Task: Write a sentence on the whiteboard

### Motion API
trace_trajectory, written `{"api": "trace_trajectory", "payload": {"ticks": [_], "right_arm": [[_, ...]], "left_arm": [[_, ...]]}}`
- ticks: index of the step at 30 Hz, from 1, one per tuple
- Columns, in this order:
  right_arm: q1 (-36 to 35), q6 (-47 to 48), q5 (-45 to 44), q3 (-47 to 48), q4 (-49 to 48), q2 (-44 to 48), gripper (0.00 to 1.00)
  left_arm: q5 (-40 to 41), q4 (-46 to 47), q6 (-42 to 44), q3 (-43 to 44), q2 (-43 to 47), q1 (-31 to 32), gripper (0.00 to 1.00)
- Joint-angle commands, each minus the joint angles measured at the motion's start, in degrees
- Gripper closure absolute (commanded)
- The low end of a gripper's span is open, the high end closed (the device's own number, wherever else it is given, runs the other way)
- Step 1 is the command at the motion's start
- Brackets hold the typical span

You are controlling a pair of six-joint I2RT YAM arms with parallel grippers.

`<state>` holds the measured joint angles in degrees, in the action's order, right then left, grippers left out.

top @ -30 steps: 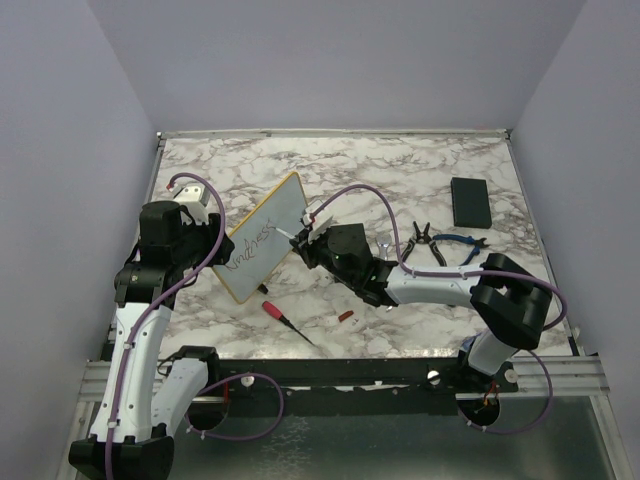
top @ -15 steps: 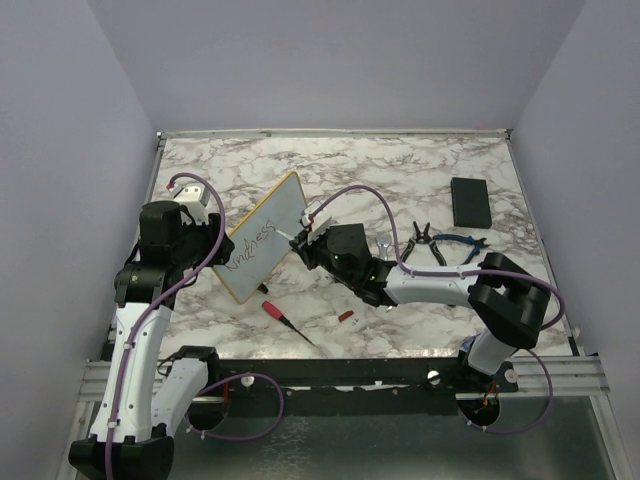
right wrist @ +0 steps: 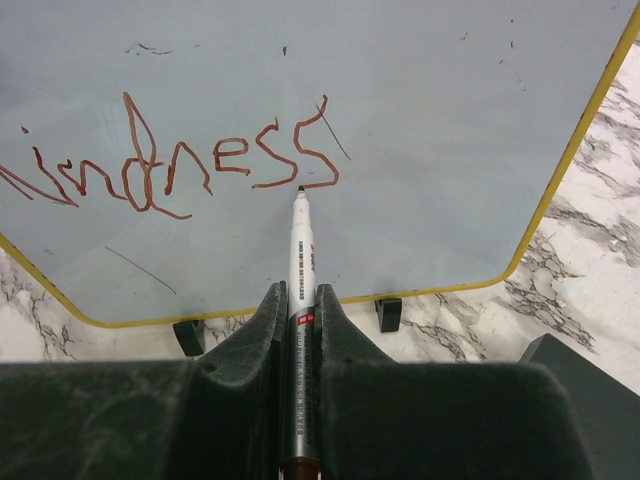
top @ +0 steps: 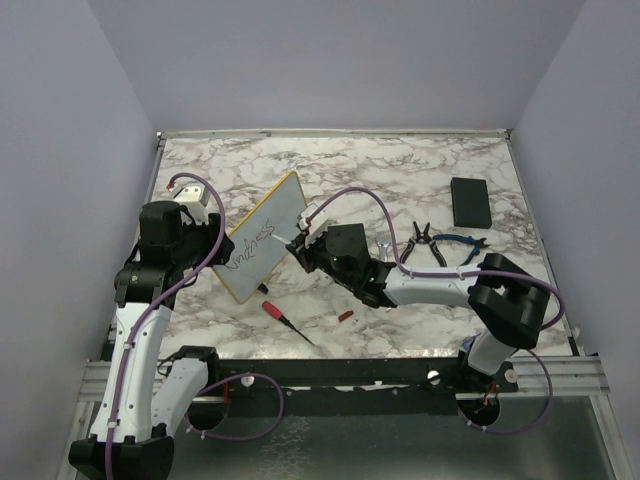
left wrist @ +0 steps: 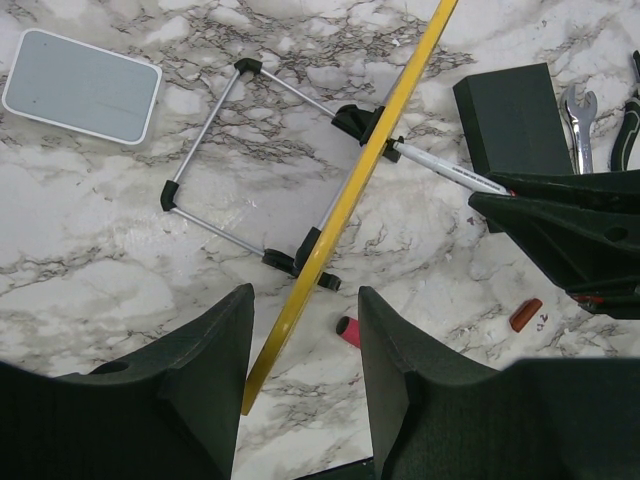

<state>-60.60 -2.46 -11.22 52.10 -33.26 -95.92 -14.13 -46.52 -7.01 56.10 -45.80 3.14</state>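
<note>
The whiteboard (top: 262, 238), pale with a yellow frame, stands tilted on a wire stand (left wrist: 250, 170). In the right wrist view its face (right wrist: 420, 90) carries the sentence (right wrist: 170, 165), one line of red-brown handwriting ending in "indness". My right gripper (right wrist: 299, 292) is shut on a white marker pen (right wrist: 302, 250), whose tip touches the board just under the last "s". My left gripper (left wrist: 303, 295) is open, its fingers either side of the board's top yellow edge, the right finger clear of it.
A red-handled screwdriver (top: 285, 320) and a small red cap (top: 345, 316) lie in front of the board. Pliers (top: 425, 243), blue-handled cutters (top: 460, 243) and a black slab (top: 470, 200) lie to the right. A small grey pad (left wrist: 82, 85) lies behind the board.
My right gripper has shifted slightly left with the pen against the board. The left arm and the board have not moved.
</note>
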Motion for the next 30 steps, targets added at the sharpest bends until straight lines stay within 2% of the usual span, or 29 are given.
{"api": "trace_trajectory", "payload": {"ticks": [1, 11, 14, 20, 30], "right_arm": [[-0.49, 0.37, -1.48, -1.98, -1.42, 1.27, 0.99], [-0.25, 1.63, -7.30, -4.69, 0.77, 8.00, 0.99], [-0.05, 1.90, -4.88, -4.92, 0.91, 7.74, 0.99], [-0.66, 5.91, 8.03, -4.95, 3.68, 6.02, 1.00], [-4.99, 5.53, 14.68, -2.76, 4.78, 1.20, 1.00]], "left_arm": [[-1.24, -1.12, -0.07, -0.46, 0.45, 0.37, 0.53], [-1.15, -1.08, -0.10, -0.38, 0.23, 0.37, 0.53], [-1.14, -1.05, -0.11, -0.37, 0.14, 0.30, 0.53], [-1.06, -1.07, -0.11, -0.37, 0.10, 0.33, 0.53], [-1.04, -1.06, -0.20, -0.38, 0.05, 0.33, 0.53]]}}
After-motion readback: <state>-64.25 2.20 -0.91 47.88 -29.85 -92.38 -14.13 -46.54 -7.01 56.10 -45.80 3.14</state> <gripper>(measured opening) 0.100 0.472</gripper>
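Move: Just to the lower left of the written word, the whiteboard's blank patch lies about 8 cm left of the right hand, 3 cm back and 4 cm lower; the board's middle is 6 cm left, 2 cm ahead and slightly higher. The red screwdriver's handle is 4 cm left and 10 cm back, the black box 11 cm right and 2 cm ahead, both some 11 cm below. From the left hand the patch is roughly 6 cm right, 3 cm back, 5 cm down. Lifting off the end of the last "s", the right hand keeps its pinch on the marker, draws right and up about 3 cm clear of the board, then sweeps back some 6 cm, down about 5 cm and left, swinging round some 15 degrees counter-clockwise to bring the tip before the blank space under the start of the word. The left hand stays at the board's left end, fingers half open. ##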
